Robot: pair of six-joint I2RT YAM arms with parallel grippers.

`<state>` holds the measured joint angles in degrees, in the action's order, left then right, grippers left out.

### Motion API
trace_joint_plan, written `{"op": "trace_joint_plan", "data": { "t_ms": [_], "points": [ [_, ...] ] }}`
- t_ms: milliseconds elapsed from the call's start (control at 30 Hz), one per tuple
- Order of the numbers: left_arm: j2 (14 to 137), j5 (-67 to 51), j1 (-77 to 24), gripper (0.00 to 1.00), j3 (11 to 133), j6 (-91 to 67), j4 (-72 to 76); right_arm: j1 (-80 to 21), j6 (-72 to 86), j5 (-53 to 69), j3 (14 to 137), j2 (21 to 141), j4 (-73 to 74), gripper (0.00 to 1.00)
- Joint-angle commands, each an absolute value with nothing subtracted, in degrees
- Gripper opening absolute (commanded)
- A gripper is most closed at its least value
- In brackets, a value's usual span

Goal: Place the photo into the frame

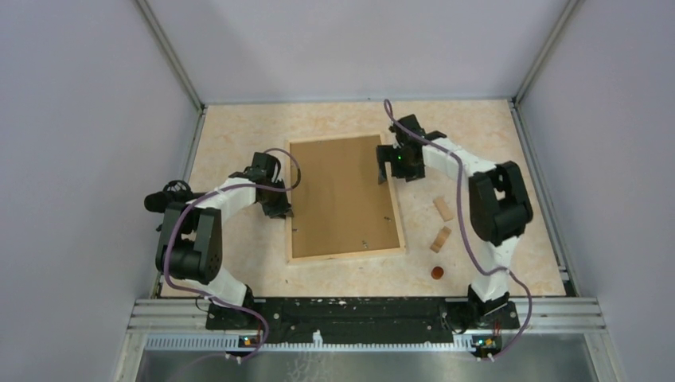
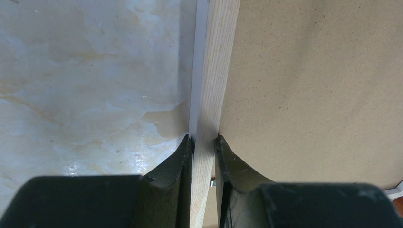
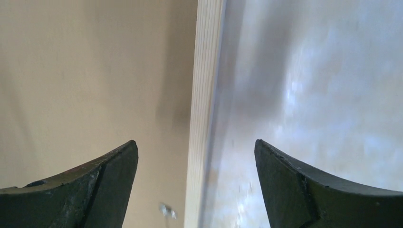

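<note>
The pale wooden frame [image 1: 344, 256] lies flat on the table, and the photo [image 1: 342, 195] sits inside it with its plain brown board back up. Its picture side is hidden. My left gripper [image 1: 280, 208] is shut on the frame's left slat; in the left wrist view the slat [image 2: 211, 85] runs between the closed jaws [image 2: 204, 140], with the board [image 2: 323, 85] to its right. My right gripper [image 1: 388, 167] hangs open over the frame's right slat near the far corner. In the right wrist view its jaws [image 3: 195, 142] stand wide on either side of that slat [image 3: 205, 95], touching nothing, with the board [image 3: 95, 71] to the left.
Two small wooden blocks [image 1: 443, 208] [image 1: 440, 239] and a small brown disc [image 1: 437, 272] lie right of the frame, beside the right arm. A small metal clip [image 3: 166, 210] sticks out of the board by the right slat. Grey walls enclose the marbled table [image 1: 239, 135].
</note>
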<state>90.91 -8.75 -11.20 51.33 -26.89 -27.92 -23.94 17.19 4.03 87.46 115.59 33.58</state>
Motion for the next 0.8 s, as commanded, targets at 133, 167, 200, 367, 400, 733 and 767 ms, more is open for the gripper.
{"op": "trace_joint_plan", "data": {
  "t_ms": [133, 167, 200, 367, 400, 733, 767],
  "points": [
    [92.3, -7.4, -11.3, 0.0, 51.3, -25.4, -31.9, -30.8, 11.9, 2.7, 65.5, 95.3, 29.6, 0.87],
    [92.2, -6.7, -11.3, 0.0, 51.3, -25.3, -31.9, -31.1, 12.0, 2.5, 64.1, 94.4, 28.9, 0.87],
    [92.2, -6.1, -11.3, 0.0, 51.3, -25.2, -31.8, -31.2, 12.0, 2.1, 62.8, 93.9, 28.1, 0.86],
    [92.8, -6.9, -11.2, 0.0, 50.7, -25.1, -31.0, -31.2, 13.1, -2.6, 60.3, 94.7, 27.3, 0.75],
    [92.9, -7.1, -11.2, 0.0, 50.6, -25.1, -30.9, -31.2, 13.3, -2.6, 60.2, 95.1, 27.0, 0.72],
    [92.8, -7.2, -11.3, 0.0, 50.7, -24.9, -30.5, -31.9, 14.4, -0.3, 57.9, 95.5, 24.8, 0.67],
    [92.9, -7.3, -11.2, 0.0, 50.8, -24.9, -30.6, -32.2, 14.3, -0.2, 57.8, 95.5, 24.8, 0.67]
  ]
}}
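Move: The spot to reach on the frame's right rail lies about 11 cm back, 2 cm to the right and 3 cm below the right gripper; it is some 28 cm to the right of the left gripper, level with it fore and aft. Beside that spot, the metal clip is 11 cm back and 1 cm left of the right gripper. The near wooden block sits about 10 cm back and 14 cm right, the second block 18 cm back and 13 cm right. Draw the right gripper back about 11 cm along the frame's right rail, drifting slightly right: lift it a couple of centimetres on the way, then sink about 3 cm, with the rail kept between the fingers. Turn it some 10 degrees counter-clockwise and narrow the open fingers partway, without pinching yet. Keep the left gripper still, its fingers pinching the left rail. ##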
